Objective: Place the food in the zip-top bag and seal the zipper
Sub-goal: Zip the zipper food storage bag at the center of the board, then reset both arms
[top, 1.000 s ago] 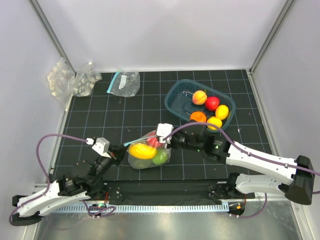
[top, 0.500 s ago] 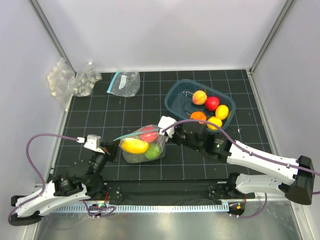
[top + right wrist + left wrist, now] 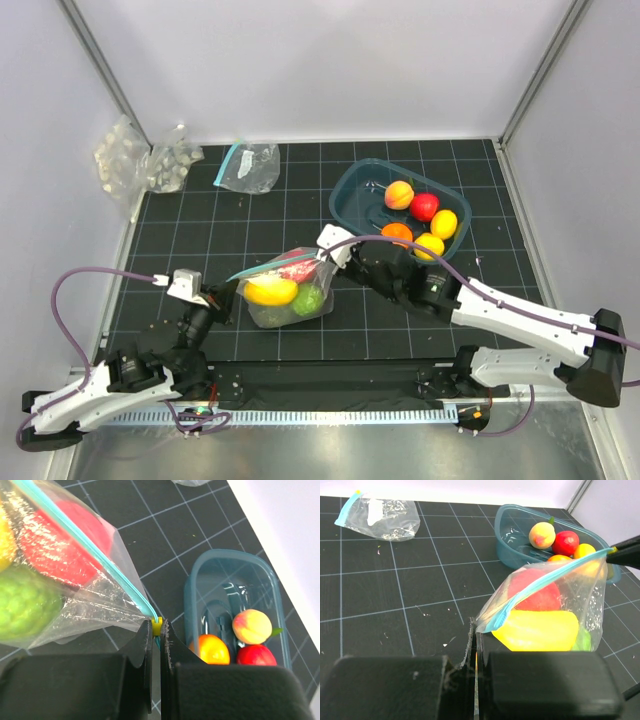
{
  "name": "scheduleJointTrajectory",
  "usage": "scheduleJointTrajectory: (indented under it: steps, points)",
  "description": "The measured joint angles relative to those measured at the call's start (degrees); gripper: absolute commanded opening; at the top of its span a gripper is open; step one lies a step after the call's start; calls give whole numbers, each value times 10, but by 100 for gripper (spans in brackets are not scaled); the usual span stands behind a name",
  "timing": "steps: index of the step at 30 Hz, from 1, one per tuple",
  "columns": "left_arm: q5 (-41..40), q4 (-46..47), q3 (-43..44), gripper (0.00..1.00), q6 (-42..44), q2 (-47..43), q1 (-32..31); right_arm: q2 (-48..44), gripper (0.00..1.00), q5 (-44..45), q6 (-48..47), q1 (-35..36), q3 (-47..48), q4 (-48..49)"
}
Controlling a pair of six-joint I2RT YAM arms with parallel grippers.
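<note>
The zip-top bag (image 3: pixel 285 295) lies near the table's front with its teal zipper (image 3: pixel 272 267) stretched between both grippers. Inside it are a yellow food (image 3: pixel 537 630), a red one (image 3: pixel 532 592) and a green one (image 3: pixel 20 605). My left gripper (image 3: pixel 228 290) is shut on the bag's left corner (image 3: pixel 482 622). My right gripper (image 3: pixel 157 627) is shut on the zipper's small yellow slider (image 3: pixel 156 625) at the bag's right end. More food, peach (image 3: pixel 399 194), red (image 3: pixel 425 207), orange (image 3: pixel 396 234) and yellow (image 3: pixel 444 223), sits in the teal tub (image 3: pixel 345 195).
A second small clear bag (image 3: pixel 248 166) with a teal strip lies at the back left. Clear packs of white lumps (image 3: pixel 140 160) rest against the left wall. The tub stands just right of and behind my right gripper.
The left gripper has drawn back to the left with the bag's corner, dragging the bag left. The right gripper shifted slightly away with the slider, so the zipper now runs taut.
</note>
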Motion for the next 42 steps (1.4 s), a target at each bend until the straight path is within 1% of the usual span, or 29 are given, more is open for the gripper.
scheduleJointTrajectory:
  steps: [7,9,11,13,15,17,20,21,23,24,26,27,28,30,33,35,36,39,42]
  points:
    - [0,-1,0,0,0,0,0,50,1,65,0,18,23,-11]
    - [0,-2,0,0,0,0,0,54,1,71,0,21,23,-13]
    - [2,-2,0,0,1,0,0,49,21,70,-1,22,22,-11]
    - [4,0,0,4,8,0,0,33,41,70,-4,22,13,-1]
    - [-2,3,-1,7,19,-3,3,-7,46,80,-11,13,-12,2]
    - [-3,9,-3,10,30,-5,5,-49,52,80,-15,4,-35,7]
    - [-4,22,-4,25,37,-6,7,-97,58,67,-19,-1,-55,28]
    - [-2,27,-5,37,40,-6,7,-105,59,60,-20,0,-57,36]
    - [5,37,-6,48,46,-6,7,-108,61,44,-21,0,-59,53]
    - [9,44,-7,56,48,-3,7,-108,61,36,-22,0,-62,62]
    - [15,57,-6,62,49,13,7,-108,64,20,-22,0,-70,78]
    - [18,63,-6,67,50,26,7,-108,76,13,-21,0,-75,86]
    - [21,66,-5,68,52,44,7,-108,85,7,-15,0,-81,96]
    - [25,68,5,70,52,88,7,-108,99,-1,0,0,-96,125]
    - [28,65,41,76,53,161,7,-105,100,5,41,0,-109,162]
    - [27,62,75,80,56,203,7,-96,100,26,84,0,-106,177]
    - [23,62,96,84,58,226,7,-89,100,42,107,0,-96,173]
    - [7,64,157,89,66,289,7,-67,100,79,165,0,-50,150]
    - [-17,68,210,90,81,336,7,-76,100,113,204,0,-43,162]
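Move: Just in front of the right fingers, the yellow slider is pinched at the right end of the zipper bag's top edge. The bag's middle is roughly 10 cm left, 7 cm back and 8 cm below that hand; the blue bin is some 19 cm right, 16 cm ahead and 15 cm lower, its orange about 11 cm ahead and 18 cm right. The left fingers grip the other zipper end, with the bag's middle about 10 cm to their right, level fore-and-aft and 8 cm lower, and the yellow fruit inside 7 cm right, level, also 8 cm lower. Finishing the zip, the right hand eases its pinched slider about 1 cm forward and down, then opens wide, springs some 4 cm right, drifts back left and climbs about 7 cm, rolling roughly 30 degrees left side up. The left hand holds its corner until then, opens wide and rises about 7 cm, going 5 cm right over the bag and a little forward. ##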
